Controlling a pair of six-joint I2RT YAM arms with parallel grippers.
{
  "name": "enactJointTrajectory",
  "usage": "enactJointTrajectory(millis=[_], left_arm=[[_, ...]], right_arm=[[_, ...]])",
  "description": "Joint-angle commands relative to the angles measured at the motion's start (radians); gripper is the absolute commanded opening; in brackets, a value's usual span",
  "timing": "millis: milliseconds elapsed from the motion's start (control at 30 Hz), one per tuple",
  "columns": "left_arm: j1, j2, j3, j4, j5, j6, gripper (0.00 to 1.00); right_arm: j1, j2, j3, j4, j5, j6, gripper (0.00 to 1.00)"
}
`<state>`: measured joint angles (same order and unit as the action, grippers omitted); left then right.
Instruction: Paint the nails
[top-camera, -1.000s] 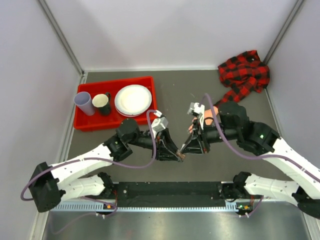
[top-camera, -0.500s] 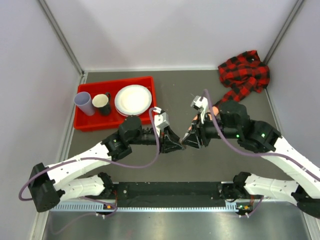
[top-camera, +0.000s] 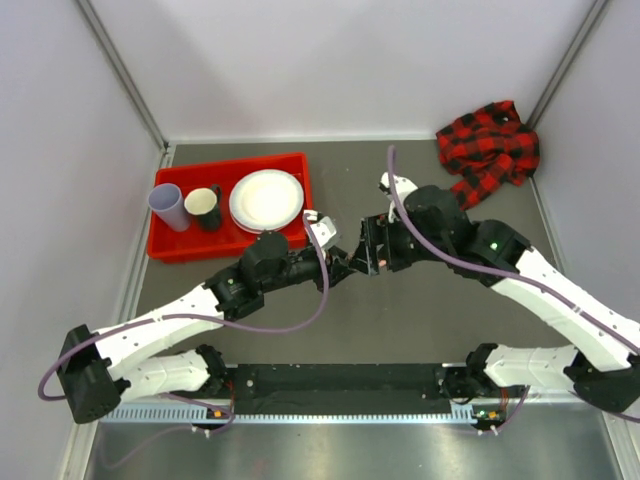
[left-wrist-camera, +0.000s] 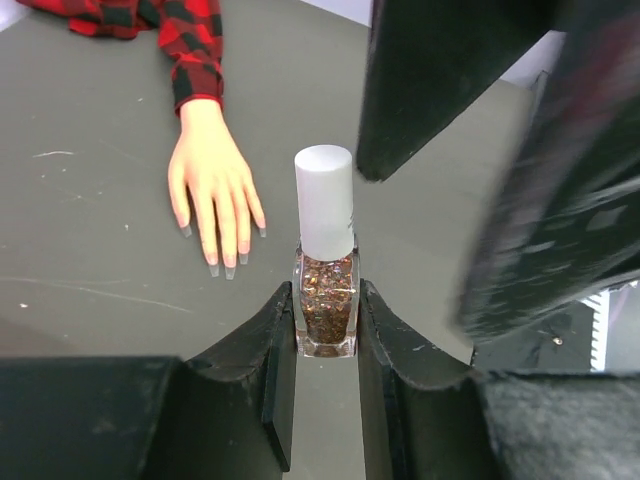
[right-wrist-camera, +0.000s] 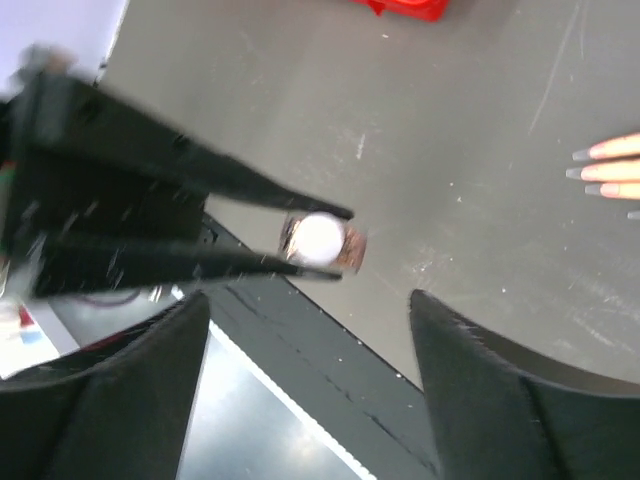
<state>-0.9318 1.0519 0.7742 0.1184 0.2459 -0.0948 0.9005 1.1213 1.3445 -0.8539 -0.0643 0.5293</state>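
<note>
A small clear bottle (left-wrist-camera: 326, 310) of brown glitter polish with a white cap (left-wrist-camera: 324, 200) stands upright between the fingers of my left gripper (left-wrist-camera: 322, 330), which is shut on its glass body. The peach mannequin hand (left-wrist-camera: 208, 175) lies flat on the table beyond it, with long pale nails (left-wrist-camera: 228, 270) at its fingertips and a red-and-black plaid sleeve (left-wrist-camera: 195, 60). My right gripper (right-wrist-camera: 308, 298) hangs open just above the cap (right-wrist-camera: 320, 238), touching nothing. The nails (right-wrist-camera: 582, 172) also show at that view's right edge. From above, both grippers (top-camera: 352, 264) (top-camera: 372, 252) meet mid-table, and the right arm hides the hand.
A red tray (top-camera: 170, 245) at the left holds a lilac cup (top-camera: 167, 205), a dark cup (top-camera: 203, 207) and a white plate (top-camera: 266, 199). The plaid shirt (top-camera: 490, 145) lies bunched in the far right corner. A black rail (top-camera: 340, 378) runs along the near edge.
My right gripper has opened and let go of the cap. Both grippers have moved away from the near edge toward mid-table, the left still holding the bottle.
</note>
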Motion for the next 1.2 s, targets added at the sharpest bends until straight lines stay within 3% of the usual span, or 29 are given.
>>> enactJointTrajectory(millis=[0,67,667,933,1167], left_arm=[[-0.007,-0.016,-0.004,0.029,-0.037,0.032,0.0],[-0.01,-0.01,-0.001,0.018,-0.045,0.036,0.0],[-0.041,0.005,0.0,-0.017,-0.076,0.075,0.0],[-0.055,0.014,0.013,-0.057,-0.096,0.087,0.0],[-0.056,0.005,0.014,-0.056,-0.092,0.087,0.0]], right_arm=[[0.014,0.041,0.019,0.032,0.046,0.112,0.74],[0.012,0.044,0.001,0.056,0.05,0.136,0.67],[0.012,0.12,0.073,0.039,0.133,0.117,0.41],[0.012,0.117,0.085,0.006,0.143,0.101,0.33],[0.012,0.121,0.071,0.003,0.106,0.101,0.33]])
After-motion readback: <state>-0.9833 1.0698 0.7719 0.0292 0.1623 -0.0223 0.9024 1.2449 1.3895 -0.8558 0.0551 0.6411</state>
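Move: The white cap of the nail polish bottle, which the left fingers keep gripped, lies about 3 cm ahead of the open right hand and 2 cm to its left, at nearly its height. For the left hand it stands some 3 cm above, 1 cm ahead and 1 cm right. The fake hand lies roughly 13 cm ahead, 11 cm right and 23 cm below the right hand; the red tray is 22 cm ahead, 31 cm left and 22 cm down. Right hand eases 3 cm forward and 2 down, closing around the cap; left lowers the held bottle 3 cm. ##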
